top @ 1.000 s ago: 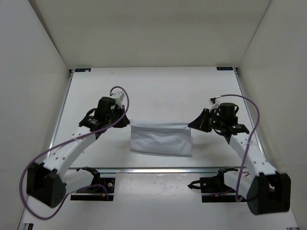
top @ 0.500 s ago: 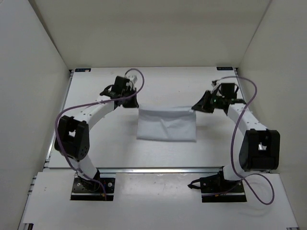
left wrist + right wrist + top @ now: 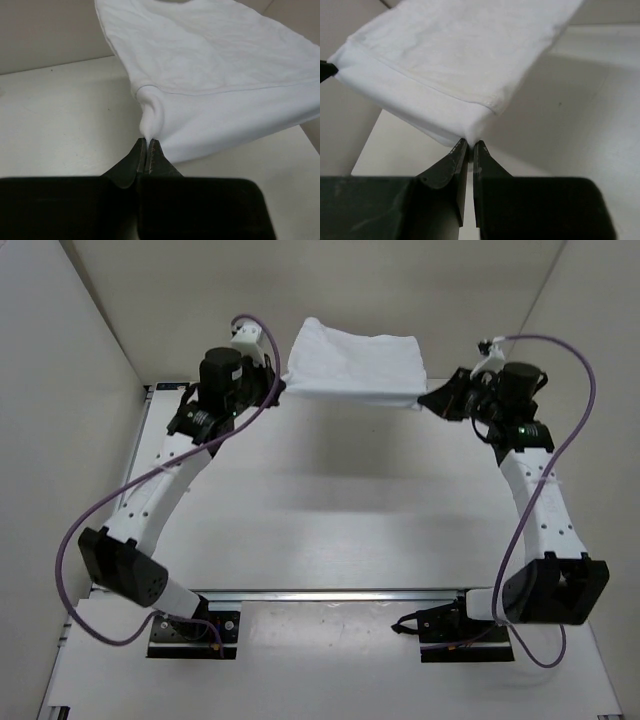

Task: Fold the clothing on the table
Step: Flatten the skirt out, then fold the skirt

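Observation:
The clothing [image 3: 352,362], a plain white garment, hangs stretched in the air above the far edge of the table [image 3: 330,500]. My left gripper [image 3: 277,387] is shut on its left corner and my right gripper [image 3: 424,401] is shut on its right corner. In the left wrist view the fingertips [image 3: 140,146] pinch a bunched hem of the clothing [image 3: 210,65], which spreads away to the right. In the right wrist view the gripper [image 3: 470,143] pinches the folded hem corner of the clothing [image 3: 455,50], and the other gripper's dark tip [image 3: 325,70] shows at the far end.
White enclosure walls [image 3: 80,350] stand on the left, right and back, close behind the lifted garment. A metal rim [image 3: 330,592] runs along the near table edge, with both arm bases [image 3: 190,632] bolted in front. Purple cables [image 3: 95,540] loop beside each arm.
Both arms have lifted the clothing off the table and carried it from the middle up and towards the back wall, still stretched between them. Both grips have stayed shut.

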You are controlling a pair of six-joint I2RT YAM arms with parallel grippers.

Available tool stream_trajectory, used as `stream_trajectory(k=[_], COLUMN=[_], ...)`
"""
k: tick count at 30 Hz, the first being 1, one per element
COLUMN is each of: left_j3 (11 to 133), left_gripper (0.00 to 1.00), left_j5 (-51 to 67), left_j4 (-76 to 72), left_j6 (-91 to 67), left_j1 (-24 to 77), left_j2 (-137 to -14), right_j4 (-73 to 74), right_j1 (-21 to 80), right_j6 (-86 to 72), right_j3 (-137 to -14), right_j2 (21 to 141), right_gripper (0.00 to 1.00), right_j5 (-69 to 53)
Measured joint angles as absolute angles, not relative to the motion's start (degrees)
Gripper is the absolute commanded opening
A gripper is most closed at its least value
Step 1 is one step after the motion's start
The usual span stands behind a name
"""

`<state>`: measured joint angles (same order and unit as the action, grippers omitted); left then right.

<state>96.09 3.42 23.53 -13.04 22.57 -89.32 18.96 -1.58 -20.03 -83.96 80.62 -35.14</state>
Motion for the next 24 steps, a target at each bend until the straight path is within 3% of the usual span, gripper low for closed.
stream_trajectory(k=[7, 11, 16, 24], left_j3=[59.9, 45.8, 45.6, 60.1], left_gripper=[0.0, 0.0, 0.0, 0.0], left_j5=[3.4, 5.0, 8.3, 11.1], left_j4=[23.4, 27.1, 25.4, 23.4], left_j6=[-15.9, -20.2, -22.0, -21.0], left_j1=[27.7, 29.6, 26.1, 22.0], left_j2=[-71.9, -65.6, -67.6, -92.9], right_j4=[19.5, 23.3, 19.3, 14.6], right_j1=[-0.5, 1.3, 1.2, 1.0], right_j6=[-21.8, -24.6, -25.5, -25.5], right_j3=[-45.6, -33.8, -34.9, -43.5], right_j2=[68.4, 62.1, 63.7, 83.5], right_gripper=[0.0, 0.0, 0.0, 0.0], right_j5=[-36.5, -37.0, -38.4, -38.6])
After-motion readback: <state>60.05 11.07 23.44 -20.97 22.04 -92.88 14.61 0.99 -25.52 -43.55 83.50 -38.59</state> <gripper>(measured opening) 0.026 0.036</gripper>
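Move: The skirt hangs between both hands, gripped at its near corners; its body billows forward, its middle some 9 cm ahead and 12 cm right of the left hand, and about 9 ahead and 12 left of the right hand, roughly level with them. The bare table patch for laying it lies about 11 cm back, 10 right and 32 below the left hand, and some 11 back, 14 left and 32 below the right. Back and down, fast and in step, both hands swing the skirt by its pinched corners, nearly 20 cm back and some 25 cm down, over the bare table patch. They then reverse to come forward 7 to 8 cm while sinking a little more, wrists having tipped down about 40 degrees, fingers staying shut on the cloth. ##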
